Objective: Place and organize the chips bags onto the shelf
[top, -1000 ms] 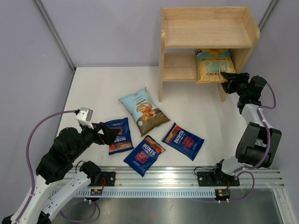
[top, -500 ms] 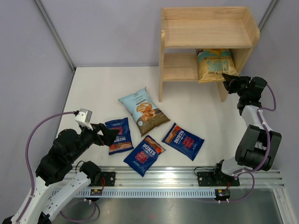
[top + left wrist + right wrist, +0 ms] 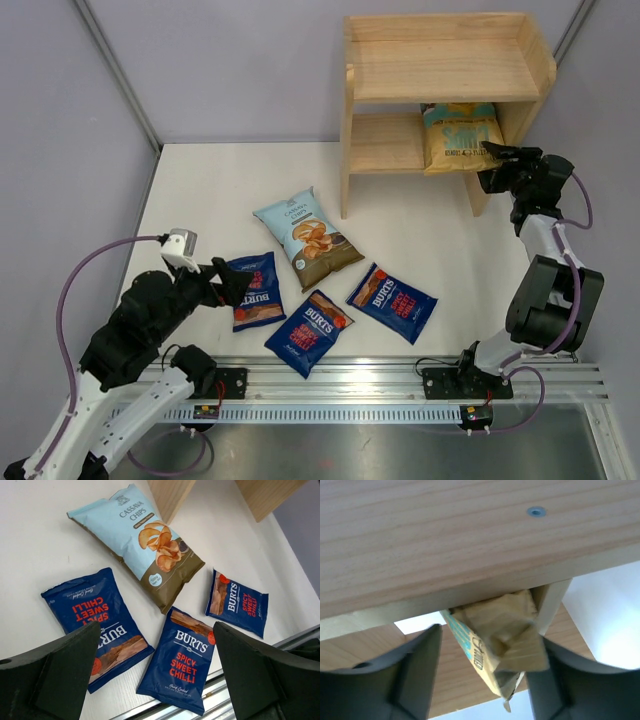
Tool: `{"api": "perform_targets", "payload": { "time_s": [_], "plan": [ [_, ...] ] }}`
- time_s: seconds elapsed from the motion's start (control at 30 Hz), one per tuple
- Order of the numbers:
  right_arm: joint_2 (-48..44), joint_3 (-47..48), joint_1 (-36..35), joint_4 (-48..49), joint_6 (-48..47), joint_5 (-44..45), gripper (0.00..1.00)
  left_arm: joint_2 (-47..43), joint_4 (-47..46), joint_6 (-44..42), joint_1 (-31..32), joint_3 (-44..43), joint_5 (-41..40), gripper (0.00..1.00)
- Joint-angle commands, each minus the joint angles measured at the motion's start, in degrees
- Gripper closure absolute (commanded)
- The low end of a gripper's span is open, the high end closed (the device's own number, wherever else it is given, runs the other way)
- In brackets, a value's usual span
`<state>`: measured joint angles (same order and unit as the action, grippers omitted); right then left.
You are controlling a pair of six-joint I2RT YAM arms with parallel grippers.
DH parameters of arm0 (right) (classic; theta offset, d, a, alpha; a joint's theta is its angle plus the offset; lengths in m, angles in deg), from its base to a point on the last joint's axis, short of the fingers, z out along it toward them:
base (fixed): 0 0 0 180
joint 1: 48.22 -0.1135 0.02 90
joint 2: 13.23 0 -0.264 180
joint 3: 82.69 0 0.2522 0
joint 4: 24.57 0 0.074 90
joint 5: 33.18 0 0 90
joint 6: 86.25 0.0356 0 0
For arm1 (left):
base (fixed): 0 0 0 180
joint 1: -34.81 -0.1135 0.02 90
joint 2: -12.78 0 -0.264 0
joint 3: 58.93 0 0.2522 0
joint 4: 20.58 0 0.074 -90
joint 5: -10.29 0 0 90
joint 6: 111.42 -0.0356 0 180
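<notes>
The wooden shelf stands at the back right. The golden-yellow bag leans in the right end of its lower tier. My right gripper is at that bag's lower right corner. In the right wrist view the bag hangs under the shelf board between my spread jaws, touching the right finger. The pale blue bag and three Burts bags lie flat on the table. My left gripper is open above the left Burts bag.
The shelf's upper tier holds nothing. Its left side panel stands just behind the pale blue bag. A metal rail runs along the table's near edge, close to the middle Burts bag.
The yellow bag has gone further back into the lower tier and stands more upright. My right gripper has risen and moved toward the shelf with it. The left arm has barely moved.
</notes>
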<state>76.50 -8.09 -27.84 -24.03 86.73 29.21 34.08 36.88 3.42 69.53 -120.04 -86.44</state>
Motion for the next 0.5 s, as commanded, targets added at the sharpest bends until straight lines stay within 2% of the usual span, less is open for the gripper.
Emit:
{"api": "perform_targets", "payload": {
  "time_s": [0.0, 0.03, 0.1, 0.13, 0.3, 0.47],
  "plan": [
    [-4.6, 0.3, 0.3, -0.6, -2.5, 0.2, 0.22, 4.7, -1.9, 3.6, 0.0, -1.7, -3.4, 0.01],
    [-5.6, -0.4, 0.3, -0.9, -2.9, 0.2, 0.10, 5.9, -2.5, 4.2, 0.0, -1.4, -3.3, 0.01],
    [-8.6, -3.1, 0.4, -2.3, -4.7, 0.2, 0.06, 9.3, -4.5, 5.6, 0.0, -1.0, -2.4, 0.01],
    [-9.7, -4.4, 0.7, -2.9, -5.5, 0.3, 0.01, 10.2, -5.3, 6.1, 0.0, -0.7, -2.2, 0.01],
    [-16.1, -6.3, 1.5, -8.6, -12.5, 0.4, 0.01, 16.6, -10.9, 8.5, 0.0, 0.0, -0.8, 0.01],
    [-22.9, -6.8, 1.6, -19.6, -21.8, 2.9, 0.00, 26.3, -15.1, 12.7, -0.1, -0.4, 0.0, 0.01]
  ]
}}
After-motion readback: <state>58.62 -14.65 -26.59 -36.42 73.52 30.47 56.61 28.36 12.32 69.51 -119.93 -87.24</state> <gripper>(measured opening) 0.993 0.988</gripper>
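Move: The right hand is at the corner of the big yellow chips bag in the shelf's lower compartment; the bag's middle lies about 7 cm ahead and 7 cm left, roughly level, with the shelf's right side panel some 10 cm ahead and 3 cm right. From the open, empty left hand the blue-brown Cassava bag lies about 24 cm ahead, 12 cm right and 24 cm below; equally low are the left Burts bag, 10 cm straight ahead, and the middle Burts bag, 13 cm right and 1 cm back. The right fingers, already parting, spread fully and come free of the yellow bag's corner; that hand lifts about 2 cm, then draws straight back some 7 cm out of the shelf mouth, its left side rolling down. Meanwhile the left hand, wide open, sets off forward, down and right, about 5 cm each way, towards the Cassava bag, its fingers tipping down some 15 degrees. ##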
